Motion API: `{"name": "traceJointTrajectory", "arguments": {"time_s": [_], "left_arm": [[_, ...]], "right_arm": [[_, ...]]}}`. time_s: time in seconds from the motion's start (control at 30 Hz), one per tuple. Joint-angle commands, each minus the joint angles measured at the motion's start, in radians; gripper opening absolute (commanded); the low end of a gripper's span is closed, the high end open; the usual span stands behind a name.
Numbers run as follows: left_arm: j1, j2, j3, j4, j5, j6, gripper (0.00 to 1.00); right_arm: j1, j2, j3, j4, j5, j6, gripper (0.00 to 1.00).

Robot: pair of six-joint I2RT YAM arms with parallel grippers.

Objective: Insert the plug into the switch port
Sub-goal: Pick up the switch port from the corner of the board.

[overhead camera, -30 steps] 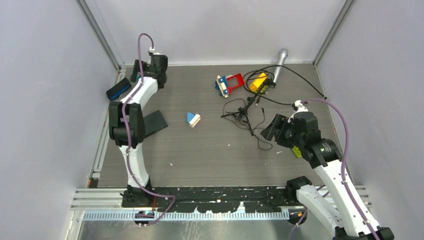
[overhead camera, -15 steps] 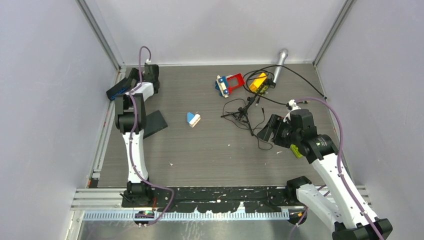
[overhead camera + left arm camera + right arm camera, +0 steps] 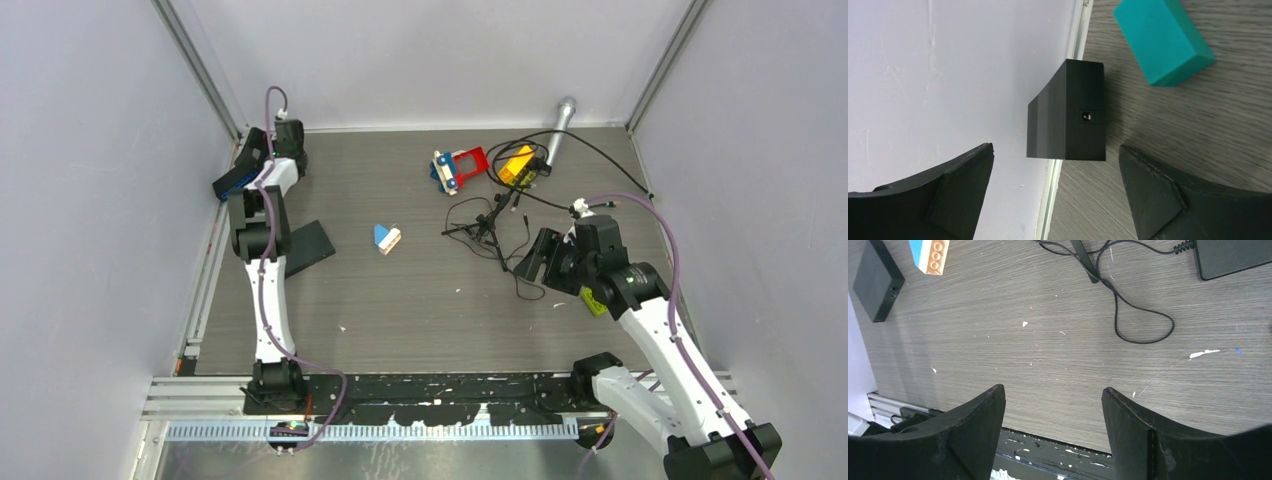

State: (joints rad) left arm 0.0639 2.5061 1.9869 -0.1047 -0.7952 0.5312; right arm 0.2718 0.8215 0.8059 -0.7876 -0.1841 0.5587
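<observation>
The switch (image 3: 236, 181) is a black box with a blue port strip, lying against the left wall. In the left wrist view its black end face (image 3: 1068, 117) shows a small round port. My left gripper (image 3: 1055, 150) hangs open just short of that end, one finger on each side and nothing between them; from above the left gripper (image 3: 252, 158) is at the far left corner. A tangled black cable (image 3: 495, 225) lies mid-right, running to a black adapter (image 3: 1233, 257); I cannot pick out the plug. My right gripper (image 3: 1053, 389) is open and empty, near the cable loop (image 3: 1143, 322).
A teal block (image 3: 1163, 40) lies beyond the switch. A flat black box (image 3: 308, 245) and a blue-white brick (image 3: 386, 237) sit left of centre. A red-blue toy (image 3: 458, 167), a yellow block (image 3: 517, 162) and a silver cylinder (image 3: 560, 125) are at the back.
The left arm has swung its gripper leftwards to the wall and the switch. The right gripper has barely moved. Both stayed open.
</observation>
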Motion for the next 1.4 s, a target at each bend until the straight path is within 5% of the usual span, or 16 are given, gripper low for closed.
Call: {"name": "traceJointTrajectory", "arguments": {"time_s": [0.0,0.4,1.03,1.13,1.37], "left_arm": [[0.034,0.064,0.036,-0.086,0.041,-0.004,0.99],[0.056,0.121,0.053,-0.019,0.025,0.098,0.81],[0.063,0.114,0.058,-0.101,0.026,-0.023,0.18],[0.063,0.108,0.046,-0.082,0.016,-0.019,0.01],[0.05,0.029,-0.052,0.112,-0.094,0.064,0.0]], "right_arm": [[0.003,0.009,0.01,0.026,0.02,-0.006,0.75],[0.002,0.033,0.015,0.029,0.032,-0.006,0.74],[0.001,0.051,0.015,0.039,0.032,-0.009,0.75],[0.002,0.056,0.014,0.04,0.031,-0.011,0.74],[0.001,0.054,0.014,0.042,0.029,-0.011,0.74]]}}
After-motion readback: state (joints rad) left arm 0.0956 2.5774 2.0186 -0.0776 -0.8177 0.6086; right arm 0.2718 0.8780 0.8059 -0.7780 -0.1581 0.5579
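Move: The switch port's middle lies some 6 cm to the left hand's left, about 2 cm back and 3 cm below, its near end right in front of the open fingers. The teal block is about 6 cm ahead and 4 cm right, some 4 cm lower; the flat black box is roughly 22 cm back, 19 cm right and 5 cm below. From the idle right hand, the switch port is about 83 cm left, 34 cm ahead and 13 cm lower. With fingers still wide, the left hand slides about 2 cm to its left so they pass either side of the switch port's near end, the one with the round socket. It then sinks about 2 cm while closing from fully open to a bit over a third, pinches that end across its thin side and keeps hold there, the wrist tipping only some 5 degrees. ##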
